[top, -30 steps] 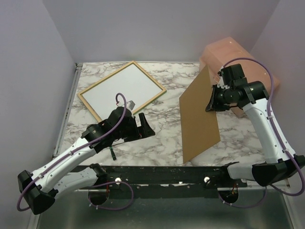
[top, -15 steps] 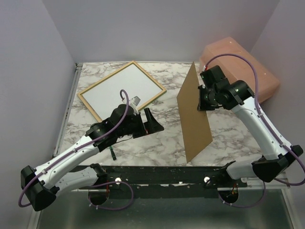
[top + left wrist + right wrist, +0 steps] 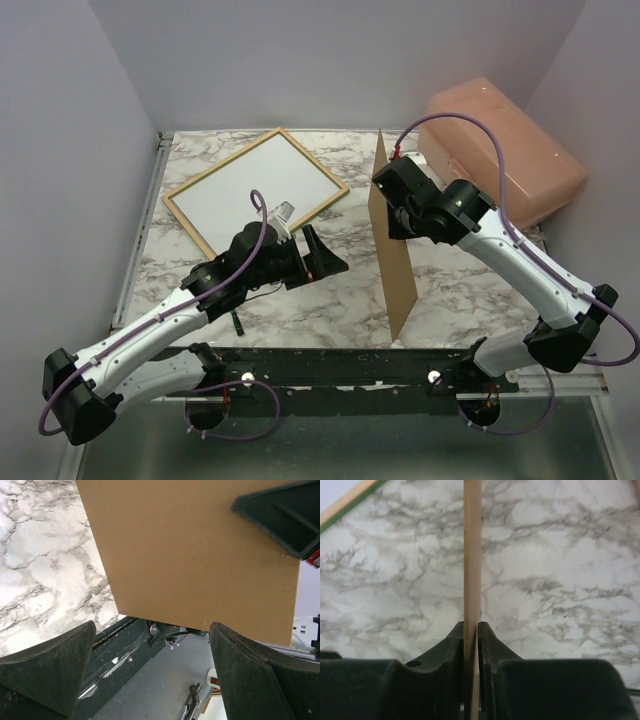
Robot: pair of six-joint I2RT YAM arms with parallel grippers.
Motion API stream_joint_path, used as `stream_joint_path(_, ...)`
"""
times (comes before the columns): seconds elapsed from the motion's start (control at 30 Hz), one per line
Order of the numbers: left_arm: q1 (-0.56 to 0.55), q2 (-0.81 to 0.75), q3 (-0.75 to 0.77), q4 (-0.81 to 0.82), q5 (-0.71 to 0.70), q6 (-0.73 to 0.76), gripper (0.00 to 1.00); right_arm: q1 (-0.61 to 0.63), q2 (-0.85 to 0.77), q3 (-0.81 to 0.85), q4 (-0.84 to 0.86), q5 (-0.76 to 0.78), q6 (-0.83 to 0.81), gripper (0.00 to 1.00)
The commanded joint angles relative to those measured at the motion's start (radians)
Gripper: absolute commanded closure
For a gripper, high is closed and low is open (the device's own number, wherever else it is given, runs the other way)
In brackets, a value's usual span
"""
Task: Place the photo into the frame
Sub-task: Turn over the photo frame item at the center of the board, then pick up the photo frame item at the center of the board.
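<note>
The frame (image 3: 315, 158) lies flat at the back left of the marble table, pale wood side up. A white sheet (image 3: 255, 190) fills it, the photo's white reverse as far as I can tell. My right gripper (image 3: 392, 200) is shut on the top edge of a plain brown backing board (image 3: 392, 270), which stands upright mid-table and is seen almost edge-on. In the right wrist view the board (image 3: 472, 555) runs between the pinched jaws of the gripper (image 3: 471, 625), and a frame corner (image 3: 345, 502) shows a green edge. My left gripper (image 3: 325, 255) is open and empty, facing the board (image 3: 190, 555).
A salmon-pink box (image 3: 510, 140) sits at the back right, close behind the right arm. The black mounting bar (image 3: 330, 360) runs along the near edge. A small dark tool (image 3: 237, 322) lies by the left arm. Walls close in the table on three sides.
The right arm has swung the board left toward mid-table, turning it nearly edge-on. The left gripper has opened a little wider and shifted slightly right.
</note>
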Motion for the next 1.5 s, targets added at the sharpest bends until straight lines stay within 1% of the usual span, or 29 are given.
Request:
stream_joint_path(0.0, -0.003, -0.035, -0.035, 0.084, 0.033, -0.026, 0.02, 0.026, 0.024, -0.038, -0.009, -0.081, 0.038, 0.64)
stream_joint_path(0.03, -0.004, -0.038, -0.042, 0.102, 0.033, -0.033, 0.02, 0.026, 0.011, -0.045, 0.017, -0.111, 0.034, 0.53)
stream_joint_path(0.1, -0.002, -0.036, -0.047, 0.124, 0.036, -0.039, 0.01, 0.026, -0.024, -0.052, 0.074, -0.167, 0.029, 0.37)
stream_joint_path(0.2, 0.004, -0.020, -0.039, 0.131, 0.046, -0.038, 0.02, 0.026, -0.074, -0.070, 0.151, -0.262, 0.037, 0.24)
stream_joint_path(0.33, 0.029, -0.004, -0.034, 0.168, 0.076, -0.040, 0.01, 0.025, -0.133, -0.107, 0.246, -0.383, 0.049, 0.16)
stream_joint_path(0.43, 0.057, -0.005, -0.034, 0.189, 0.106, -0.040, 0.02, 0.026, -0.163, -0.125, 0.283, -0.419, 0.070, 0.14)
stream_joint_path(0.5, 0.076, -0.009, -0.036, 0.206, 0.126, -0.037, 0.02, 0.026, -0.190, -0.133, 0.301, -0.428, 0.083, 0.09)
stream_joint_path(0.57, 0.093, -0.011, -0.040, 0.223, 0.141, -0.035, 0.01, 0.025, -0.217, -0.143, 0.325, -0.433, 0.091, 0.08)
stream_joint_path(0.73, 0.130, 0.043, -0.067, 0.331, 0.217, -0.038, 0.02, 0.025, -0.276, -0.150, 0.339, -0.367, 0.112, 0.04)
stream_joint_path(0.77, 0.130, 0.056, -0.066, 0.332, 0.219, -0.037, 0.01, 0.025, -0.282, -0.153, 0.335, -0.356, 0.114, 0.03)
stream_joint_path(0.9, 0.129, 0.102, -0.092, 0.384, 0.199, -0.032, 0.04, 0.025, -0.291, -0.178, 0.334, -0.361, 0.125, 0.02)
stream_joint_path(1.03, 0.136, 0.140, -0.100, 0.353, 0.184, 0.001, 0.06, 0.026, -0.294, -0.222, 0.327, -0.345, 0.133, 0.02)
stream_joint_path(1.2, 0.138, 0.164, -0.141, 0.304, 0.139, 0.012, 0.06, 0.024, -0.280, -0.293, 0.305, -0.240, 0.136, 0.00)
stream_joint_path(1.27, 0.139, 0.187, -0.178, 0.312, 0.133, -0.004, 0.06, 0.016, -0.257, -0.327, 0.303, -0.217, 0.129, 0.00)
stream_joint_path(1.33, 0.143, 0.218, -0.221, 0.342, 0.133, -0.029, 0.05, -0.020, -0.231, -0.367, 0.308, -0.218, 0.118, 0.00)
stream_joint_path(1.4, 0.148, 0.257, -0.264, 0.392, 0.143, -0.051, 0.05, -0.088, -0.214, -0.429, 0.344, -0.257, 0.090, 0.00)
stream_joint_path(1.47, 0.153, 0.295, -0.303, 0.454, 0.150, -0.065, 0.05, -0.209, -0.208, -0.516, 0.404, -0.354, 0.058, 0.00)
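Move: The right hand, shut on the upper long edge of the brown backing board, holds it standing nearly upright, so the board's middle lies about 12 cm straight below. The white-filled frame lies flat some 31 cm to the left and 18 cm farther out, and the pink box 28 cm right and 20 cm ahead. From the open left hand the board's middle is about 13 cm right, 6 cm ahead and 9 cm lower. The right hand opens wide, lets go of the board's top edge and sweeps about 6 cm left and 5 cm back while rising 7 cm and rolling its left side up some 30 degrees, then sinks 11 cm over the board, easing forward-right. The left hand, fingers staying open, lifts a little and shifts forward, then drops to beside the board's left edge. ##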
